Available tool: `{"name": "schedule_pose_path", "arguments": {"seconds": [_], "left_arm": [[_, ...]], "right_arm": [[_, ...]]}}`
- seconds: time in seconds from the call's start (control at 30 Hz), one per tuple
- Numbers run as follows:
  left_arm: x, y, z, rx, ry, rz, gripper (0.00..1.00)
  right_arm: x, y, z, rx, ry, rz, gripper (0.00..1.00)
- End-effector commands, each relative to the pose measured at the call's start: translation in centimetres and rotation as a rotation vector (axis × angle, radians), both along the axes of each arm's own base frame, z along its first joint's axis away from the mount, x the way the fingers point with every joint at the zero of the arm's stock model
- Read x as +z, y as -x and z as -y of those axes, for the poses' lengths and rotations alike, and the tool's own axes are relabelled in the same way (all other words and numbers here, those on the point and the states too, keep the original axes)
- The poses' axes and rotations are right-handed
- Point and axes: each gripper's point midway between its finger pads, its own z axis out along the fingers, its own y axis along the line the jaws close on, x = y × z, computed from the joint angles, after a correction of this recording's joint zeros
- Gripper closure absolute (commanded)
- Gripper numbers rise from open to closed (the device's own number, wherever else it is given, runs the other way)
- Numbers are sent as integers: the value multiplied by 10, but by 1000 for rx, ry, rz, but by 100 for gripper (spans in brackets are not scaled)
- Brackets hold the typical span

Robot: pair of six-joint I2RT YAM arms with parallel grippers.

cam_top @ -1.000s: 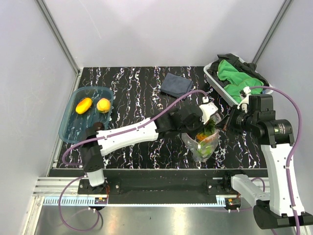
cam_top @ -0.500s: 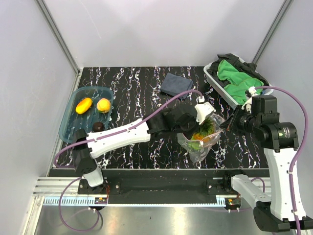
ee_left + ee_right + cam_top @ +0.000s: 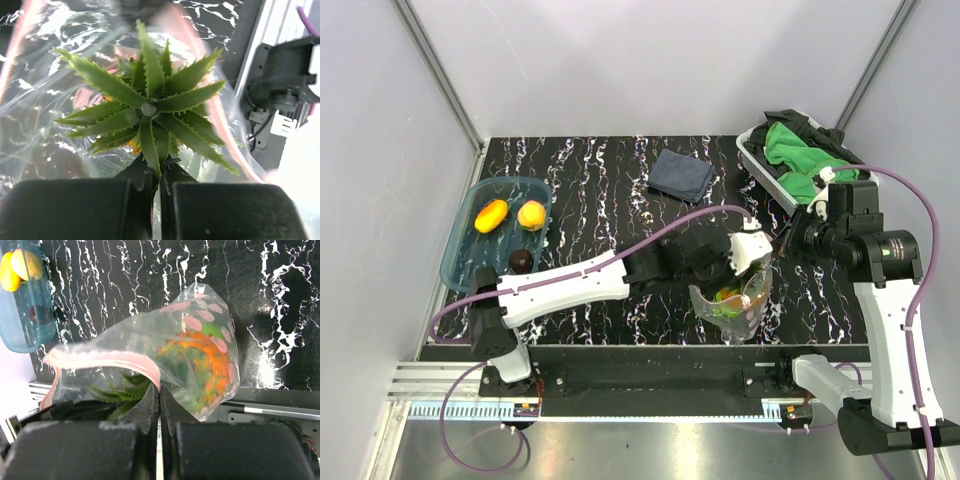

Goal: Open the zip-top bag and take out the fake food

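The clear zip-top bag (image 3: 735,300) hangs open near the table's front edge, its pink zip strip (image 3: 100,360) curved around the mouth. My right gripper (image 3: 159,390) is shut on the bag's rim at the zip strip; it also shows in the top view (image 3: 775,252). My left gripper (image 3: 159,172) is inside the bag's mouth, shut on a leaf of the spiky leafy green piece (image 3: 150,107). Orange and green pieces (image 3: 205,365) lie in the bag's bottom. Two orange-yellow pieces (image 3: 491,215) (image 3: 531,214) and a dark piece (image 3: 521,261) lie in the blue tub (image 3: 460,250).
A folded grey cloth (image 3: 682,174) lies at the back middle. A white basket (image 3: 757,160) with green cloths (image 3: 800,160) stands at the back right. The table's front edge and metal rail (image 3: 270,410) run just below the bag.
The bag has moved toward the front edge and now hangs upright with its mouth open. My left gripper has moved with it and is inside the mouth. My right gripper shifted slightly.
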Motion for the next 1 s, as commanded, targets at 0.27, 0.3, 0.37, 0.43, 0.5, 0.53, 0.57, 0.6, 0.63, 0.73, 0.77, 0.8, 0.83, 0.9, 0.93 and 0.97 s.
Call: {"name": "schedule_pose_path", "arguments": {"seconds": [0.27,0.3,0.37,0.43,0.5,0.53,0.57,0.6,0.63,0.73,0.77,0.8,0.83,0.9,0.93,0.97], "left_arm": [[110,-34,-6,168,207,143,100],[120,-38,-1,172,229,130,100],[125,-39,3,160,258,73,100],[136,-39,5,147,296,59,100],[142,-38,5,130,312,65,100],[141,-39,5,129,310,68,100],[143,-38,5,129,316,64,100],[147,-40,3,133,327,61,100],[151,-39,2,132,340,57,100],[174,-32,0,98,415,34,100],[188,-26,0,75,465,15,100],[195,-27,-2,67,493,4,100],[203,-25,-4,57,523,-5,100],[221,-19,-6,14,605,-48,100],[225,-18,-6,1,626,-63,100],[233,-11,-7,-29,664,-96,100]], "right_arm": [[-11,28,4,22,19,38,100],[-13,30,4,19,15,33,100],[-13,30,5,12,18,37,100],[-12,30,6,3,20,37,100],[-4,29,6,1,17,61,100],[-1,27,5,0,15,71,100],[2,26,6,-3,15,82,100],[3,26,6,-3,17,85,100],[1,24,8,-11,26,76,100],[-5,23,11,-21,45,60,100],[-8,22,11,-24,47,49,100],[-9,21,11,-19,49,46,100],[-10,20,12,-21,52,42,100],[-11,20,12,-25,55,37,100],[-11,19,13,-23,59,38,100],[-9,18,13,-28,60,45,100]]}}
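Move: The left fingers already pinch the pineapple's crown. The blue tub it goes to lies about 48 cm to the left, 12 cm ahead and 20 cm lower, its peach some 42 cm left and 15 cm ahead. The bag hangs around the pineapple, its middle roughly 3 cm back, level sideways, 12 cm down. From the right hand, gripping the rim, the pineapple's body is about 5 cm left, 3 cm back and 10 cm below. Still pinching the pineapple by its leaves, the left hand pulls it up out of the bag mouth, rising about 13 cm and drifting some 4 cm forward, while its right-pointing fingers tip up by roughly 20 degrees. The right hand keeps its pinch on the rim, drawing back about 3 cm and then nearly holding, slightly lower. ##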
